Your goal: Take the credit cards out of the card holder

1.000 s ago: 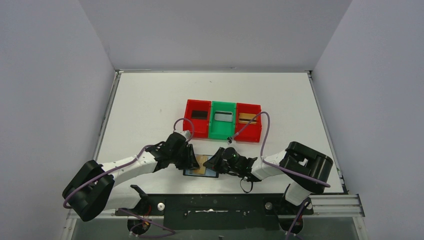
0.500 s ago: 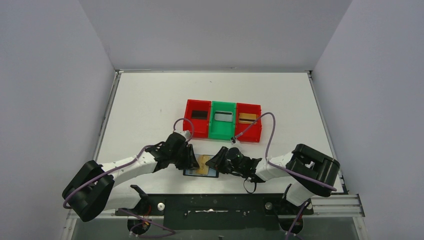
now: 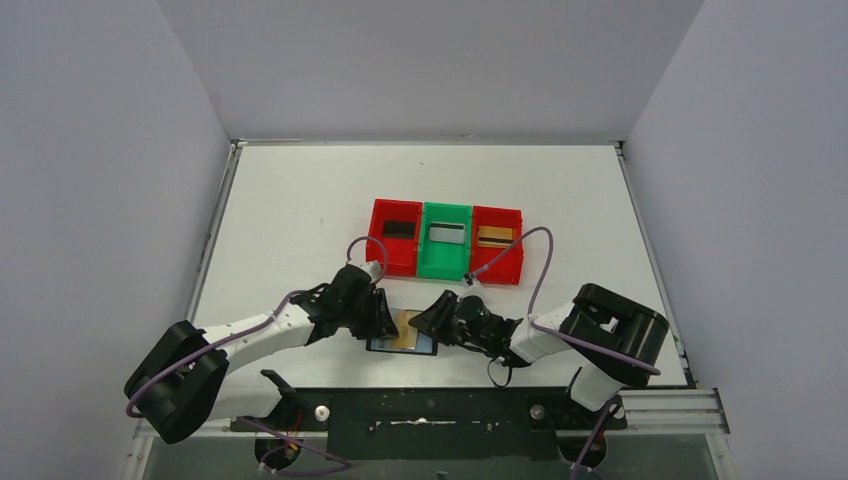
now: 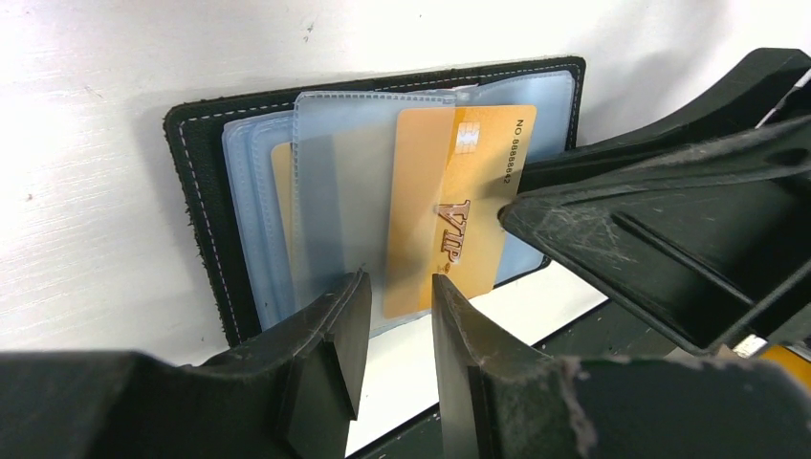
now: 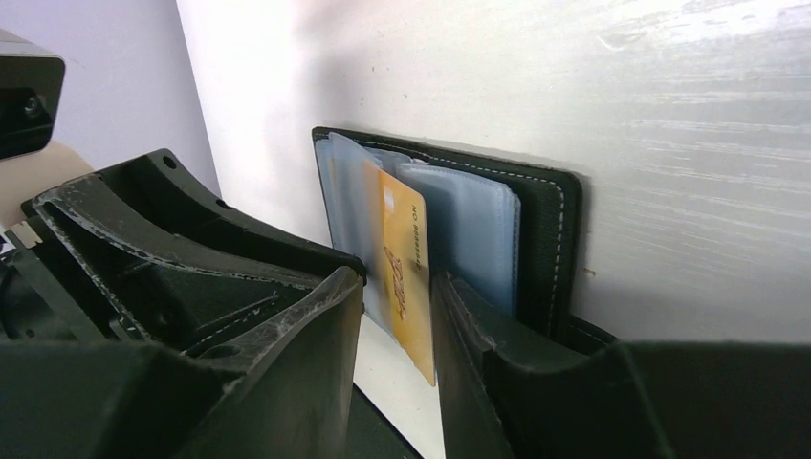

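Note:
The card holder lies open near the table's front edge, black with grey-blue clear sleeves. A gold credit card marked VIP sticks partway out of a sleeve toward the right. My left gripper stands at the sleeves' near edge, jaws a little apart with nothing pinched between them. My right gripper straddles the free end of the gold card, open, with a gap on the card's left side. Both grippers meet over the holder in the top view.
A row of three trays stands behind the holder: red, green, red, each with a card inside. The black front rail runs just below the holder.
My right gripper's jaws have spread apart off the gold card, and its arm has shifted slightly. The left gripper and the holder have stayed put.

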Robot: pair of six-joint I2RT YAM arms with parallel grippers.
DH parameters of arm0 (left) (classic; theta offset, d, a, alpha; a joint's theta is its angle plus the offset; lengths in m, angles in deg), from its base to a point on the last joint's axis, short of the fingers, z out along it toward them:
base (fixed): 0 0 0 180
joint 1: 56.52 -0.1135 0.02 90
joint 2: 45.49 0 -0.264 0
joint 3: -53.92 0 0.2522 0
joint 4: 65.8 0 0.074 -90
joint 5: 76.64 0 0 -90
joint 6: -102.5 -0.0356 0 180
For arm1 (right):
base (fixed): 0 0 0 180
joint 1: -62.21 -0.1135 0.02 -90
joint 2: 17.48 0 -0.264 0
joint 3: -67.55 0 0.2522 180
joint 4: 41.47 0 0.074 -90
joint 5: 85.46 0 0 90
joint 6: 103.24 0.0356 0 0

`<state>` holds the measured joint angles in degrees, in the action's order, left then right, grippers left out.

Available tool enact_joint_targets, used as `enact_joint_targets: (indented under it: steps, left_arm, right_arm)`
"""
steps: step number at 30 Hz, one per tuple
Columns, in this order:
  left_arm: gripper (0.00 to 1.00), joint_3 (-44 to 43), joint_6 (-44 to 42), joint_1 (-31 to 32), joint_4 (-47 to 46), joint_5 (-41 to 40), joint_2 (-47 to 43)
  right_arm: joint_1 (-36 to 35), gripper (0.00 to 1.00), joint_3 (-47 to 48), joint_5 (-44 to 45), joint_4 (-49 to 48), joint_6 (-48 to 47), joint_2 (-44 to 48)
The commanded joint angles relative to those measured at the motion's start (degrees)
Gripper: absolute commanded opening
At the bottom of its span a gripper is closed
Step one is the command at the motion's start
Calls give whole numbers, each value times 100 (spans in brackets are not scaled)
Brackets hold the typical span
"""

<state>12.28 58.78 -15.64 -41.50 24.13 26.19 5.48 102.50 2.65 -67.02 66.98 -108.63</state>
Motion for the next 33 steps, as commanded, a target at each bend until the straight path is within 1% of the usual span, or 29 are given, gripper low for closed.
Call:
enact_joint_targets:
  steps: [1,4,7,10,16,19,21,24,27,30,33]
  left_arm:
    - [30,149,-80,-1,86,-71,-5]
    - [30,199,-37,0,31,-38,-39]
    - [30,213,-9,1,31,-52,-61]
    - [30,204,10,-1,69,-127,-89]
    - [30,169,64,-1,109,-240,-202]
    - [30,141,82,-1,98,-255,-214]
    - [30,70,68,-1,109,-253,-153]
    - [30,-42,58,1,120,-274,-100]
    - [30,-115,40,-1,170,-322,-154]
    - [31,-114,54,-5,198,-333,-214]
    - [33,-108,57,-4,191,-321,-247]
  right_arm:
    - [-110,30,39,100,-685,-38,-252]
    - [-149,21,-21,162,-824,-42,-306]
    - [-150,8,-97,204,-808,38,-283]
    - [-148,0,-177,245,-773,57,-210]
    - [-120,0,-249,205,-613,-201,56]
    - [-118,0,-273,30,-1035,-580,147]
    - [-126,0,-297,27,-1128,-665,239]
    - [-146,0,-308,245,-727,-794,494]
    - [-211,0,-285,810,36,-997,861]
    - [-211,0,-230,991,579,-1136,1146]
    - [-289,0,-190,1172,729,-1345,1308]
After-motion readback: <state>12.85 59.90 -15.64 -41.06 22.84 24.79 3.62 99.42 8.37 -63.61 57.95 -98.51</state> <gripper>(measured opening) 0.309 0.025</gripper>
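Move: The gold VIP card lies part-way out of its clear pocket, its free edge already between the right hand's open fingertips, its middle about 2 cm to their left, level fore and aft and 1 cm below. The open holder's middle is about 3 cm left and 1 cm back, 2 cm below; the green tray is roughly 20 cm ahead and 8 cm right. From the left hand the card lies some 3 cm right, 2 cm ahead and 1 cm below. The right hand nudges barely half a centimetre left, down and back, further over the card's free edge, while its fingers close from about a third open and pinch it, then it draws the card away from the pocket, first rising and then also going right, about 2.5 cm up and 2 cm right, as the fingertips tip up some 10 degrees. The left hand stays put with its partly open fingertips at the near edge of the holder's clear pocket, resting on it as the card comes away. ##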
